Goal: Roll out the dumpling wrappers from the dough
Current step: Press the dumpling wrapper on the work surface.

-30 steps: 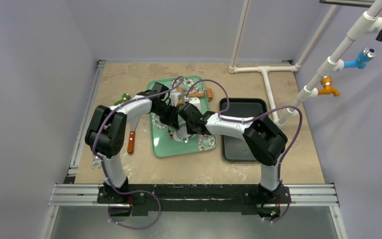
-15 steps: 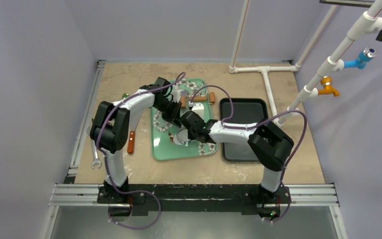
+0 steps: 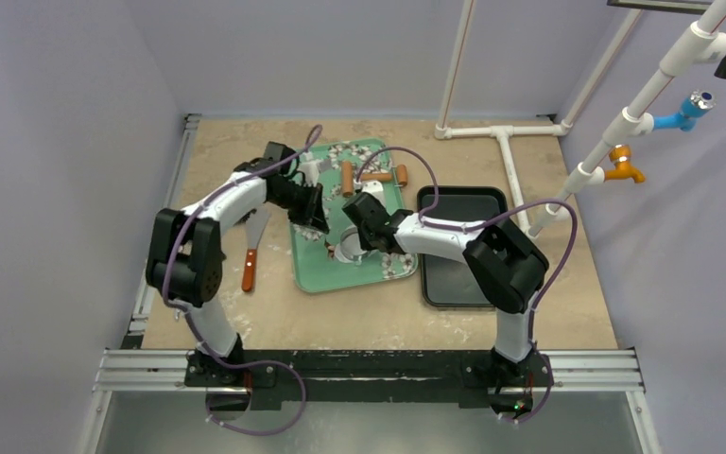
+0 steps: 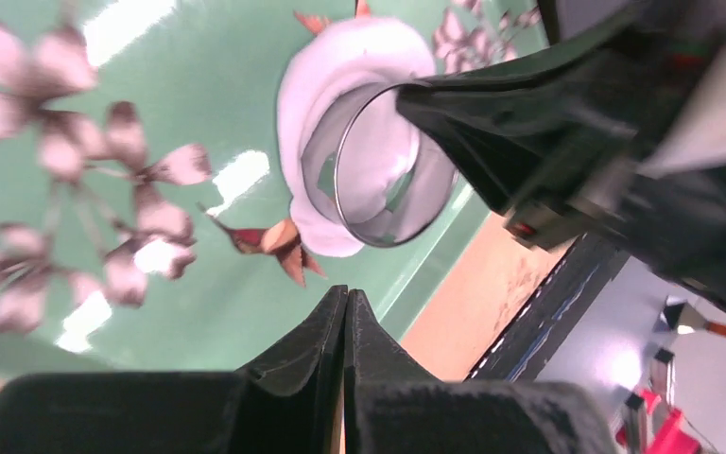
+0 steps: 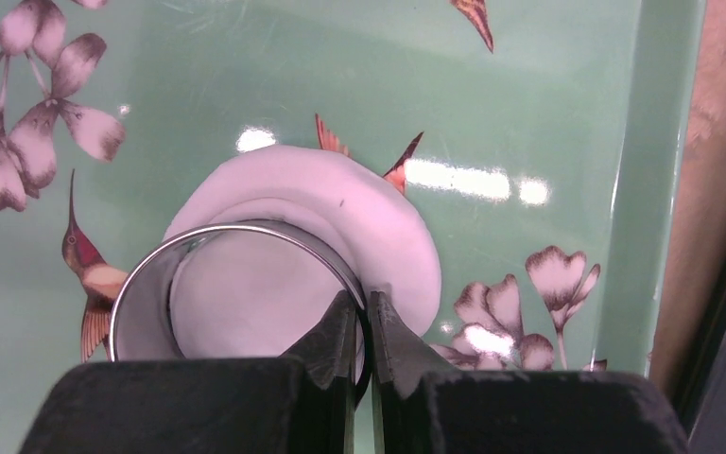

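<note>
The dough [image 5: 378, 218], pressed into a flat white round, lies on the green flowered tray [image 5: 529, 95]. A round metal ring cutter [image 5: 151, 274] stands on it, and my right gripper [image 5: 362, 307] is shut on the ring's wall. From above, the ring cutter [image 3: 348, 252] sits near the tray's [image 3: 340, 284] front edge. My left gripper [image 4: 345, 293] is shut with nothing in it, hovering over the tray a little left of the dough [image 4: 340, 57] and the ring cutter [image 4: 378, 227]. Dumpling wrappers apart from this round are out of view.
A rolling pin [image 3: 373, 176] with brown handles lies at the tray's far end. A black tray [image 3: 458, 284] stands just to the right. An orange-handled scraper [image 3: 248, 270] lies on the table left of the green tray. White pipes [image 3: 506, 142] run along the back right.
My left gripper has closed fully and its arm has swung out to the left. My right gripper has shifted slightly with the ring cutter still in it.
</note>
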Robot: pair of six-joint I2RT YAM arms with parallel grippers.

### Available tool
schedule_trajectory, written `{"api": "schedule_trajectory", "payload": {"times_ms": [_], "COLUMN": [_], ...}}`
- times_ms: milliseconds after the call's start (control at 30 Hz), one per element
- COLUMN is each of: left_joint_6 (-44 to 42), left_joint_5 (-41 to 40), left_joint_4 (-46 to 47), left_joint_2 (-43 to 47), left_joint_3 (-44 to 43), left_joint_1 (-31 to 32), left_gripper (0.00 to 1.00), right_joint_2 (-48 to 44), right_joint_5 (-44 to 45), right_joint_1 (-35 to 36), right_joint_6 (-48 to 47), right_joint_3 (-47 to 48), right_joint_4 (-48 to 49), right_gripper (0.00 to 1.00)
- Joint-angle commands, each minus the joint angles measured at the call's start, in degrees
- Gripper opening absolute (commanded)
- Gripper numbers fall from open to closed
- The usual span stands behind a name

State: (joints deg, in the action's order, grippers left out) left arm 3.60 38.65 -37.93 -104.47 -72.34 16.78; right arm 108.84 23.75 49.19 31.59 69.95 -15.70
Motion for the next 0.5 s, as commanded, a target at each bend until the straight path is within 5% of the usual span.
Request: {"api": "schedule_trajectory", "payload": {"times_ms": [0,200,300,467], "left_joint_6": [-4.86,-12.31,-17.6,-22.18], "left_joint_5": [2.27,-0.13,-7.06,-14.86], "left_joint_4": [-1.45,-5.47,-6.55,-4.38], "left_joint_2": [10.51,13.19,12.01,10.7], "left_joint_3": [-3.79,-4.09,-2.86,0.11], "left_joint_1": [-3.53,-5.25,-5.17,-5.26], "left_gripper": [0.0,0.01,0.16,0.27], "right_joint_2": [0.48,-0.54,-0.64,-1.52], "right_joint_5": [-1.74,-4.19,-4.52,-8.95], "right_joint_1": [-0.25,-0.19,-0.1,0.3], "right_joint_6": [-10.0,-20.68,-23.25,-26.14], "right_joint_3": [2.19,0.39,0.01,-1.62], "right_joint_4": [0.93,0.99,0.56,3.11], "right_gripper": [0.0,0.0,0.0,0.0]}}
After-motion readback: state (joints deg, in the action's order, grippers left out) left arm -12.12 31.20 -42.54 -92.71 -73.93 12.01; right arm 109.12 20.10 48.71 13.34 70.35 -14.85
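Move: The ring cutter stands on the wrapper dough, its rim pinched in the right fingers; its middle is about 4 cm left and 1 cm ahead of that hand and 1 cm below. From there the rolling pin lies some 14 cm ahead and 1 cm right, the black tray's middle about 20 cm right and level. From the left hand, already clear, the cutter is roughly 7 cm right, 2 cm back, 5 cm below; the spatula lies about 15 cm left, 2 cm back. The ring cutter, standing in the dough, is twisted about 15 degrees counter-clockwise by the right hand, which stays practically in place, keeps its pinch on the rim and rolls slightly, its left side dipping. The left hand quickly leaves the cutter, rising some 9 cm while drifting forward and left, then sinks part of the way back as it swings farther left, fingertips tipping forward and fingers opening about a quarter. ##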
